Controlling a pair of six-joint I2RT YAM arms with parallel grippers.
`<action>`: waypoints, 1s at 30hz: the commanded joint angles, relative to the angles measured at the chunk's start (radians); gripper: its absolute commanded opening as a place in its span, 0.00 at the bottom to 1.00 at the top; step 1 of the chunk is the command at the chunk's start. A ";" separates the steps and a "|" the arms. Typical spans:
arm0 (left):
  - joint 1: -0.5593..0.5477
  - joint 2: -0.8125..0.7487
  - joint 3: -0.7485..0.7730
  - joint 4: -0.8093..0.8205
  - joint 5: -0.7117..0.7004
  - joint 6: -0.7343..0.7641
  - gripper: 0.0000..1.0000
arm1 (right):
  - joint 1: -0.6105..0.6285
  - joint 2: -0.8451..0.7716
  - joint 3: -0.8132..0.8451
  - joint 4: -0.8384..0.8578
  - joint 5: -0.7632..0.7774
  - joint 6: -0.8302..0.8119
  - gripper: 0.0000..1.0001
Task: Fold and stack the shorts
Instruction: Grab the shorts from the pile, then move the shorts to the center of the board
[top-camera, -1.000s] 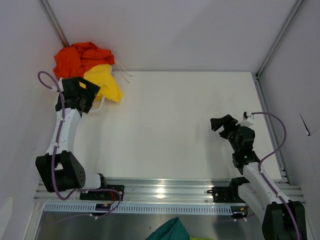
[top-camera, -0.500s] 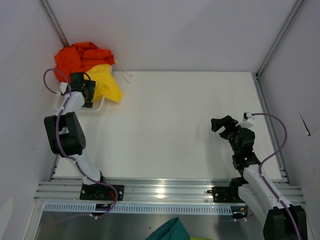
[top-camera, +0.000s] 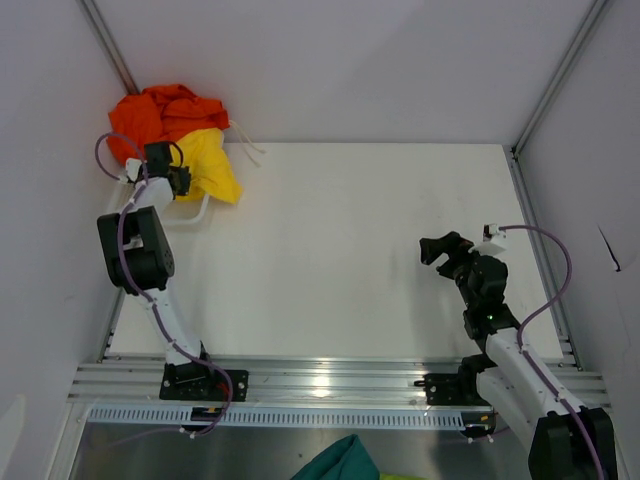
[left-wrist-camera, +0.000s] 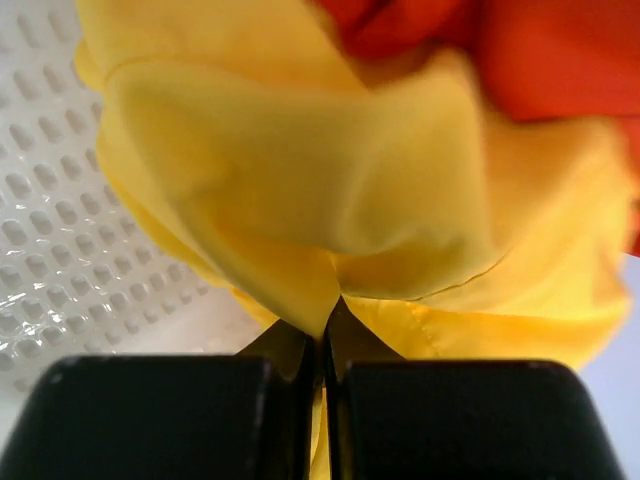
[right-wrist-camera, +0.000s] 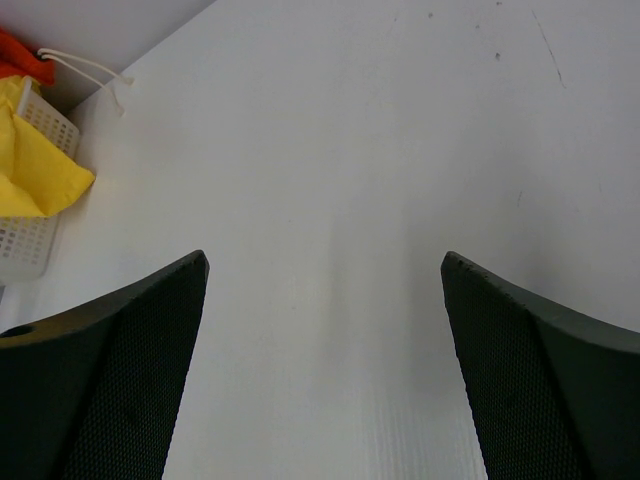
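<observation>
The yellow shorts (top-camera: 212, 165) lie crumpled over a white basket (top-camera: 197, 214) at the table's far left corner. Behind and partly under them sit the orange-red shorts (top-camera: 160, 112). My left gripper (top-camera: 180, 181) is at the yellow pair's near edge. In the left wrist view it (left-wrist-camera: 322, 335) is shut on a pinched fold of the yellow shorts (left-wrist-camera: 300, 180), with the orange-red shorts (left-wrist-camera: 540, 50) above. My right gripper (top-camera: 441, 248) hovers open over bare table at the right; in its own view it (right-wrist-camera: 325, 265) holds nothing.
White drawstrings (top-camera: 247, 140) trail from the pile onto the table. The perforated basket wall (left-wrist-camera: 40, 230) is just left of the left fingers. A teal-green cloth (top-camera: 340, 462) lies below the near rail. Walls close in the left corner.
My left arm has folded in and reached toward the pile, and its gripper has gone from open to shut on the yellow shorts. The right arm has barely moved.
</observation>
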 joint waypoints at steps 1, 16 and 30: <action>0.006 -0.185 0.026 0.099 -0.052 0.054 0.00 | 0.007 0.012 0.013 0.036 -0.004 -0.019 1.00; -0.334 -0.792 0.055 0.205 0.060 0.197 0.00 | 0.010 -0.001 0.018 0.018 0.005 -0.033 0.99; -0.816 -1.248 -0.497 0.214 -0.055 0.194 0.00 | 0.011 -0.051 0.015 -0.004 0.019 -0.036 0.99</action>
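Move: My left hand already has a pinch of the yellow shorts; their bulk lies about 4 cm farther out and 5 cm to its right, around its height. The open middle of the table, where they are going, is some 17 cm back, 32 cm right and 8 cm below. The white basket is under the hand, centred roughly 3 cm left and 5 cm down, and the red shorts lie about 15 cm ahead, 4 cm left. From my right hand the yellow shorts lie roughly 24 cm ahead, 50 cm left and 5 cm lower. I whip the yellow shorts up out of the basket with my left hand, fingers still shut on them: nearly straight up at first, about 45 cm at the highest, then sweeping back and right nearly 30 cm each way over the open table, and sinking some 6 cm at the end. Meanwhile the wrist tips the fingers up by about 60 degrees to just above level and swings them clockwise, to the right. ##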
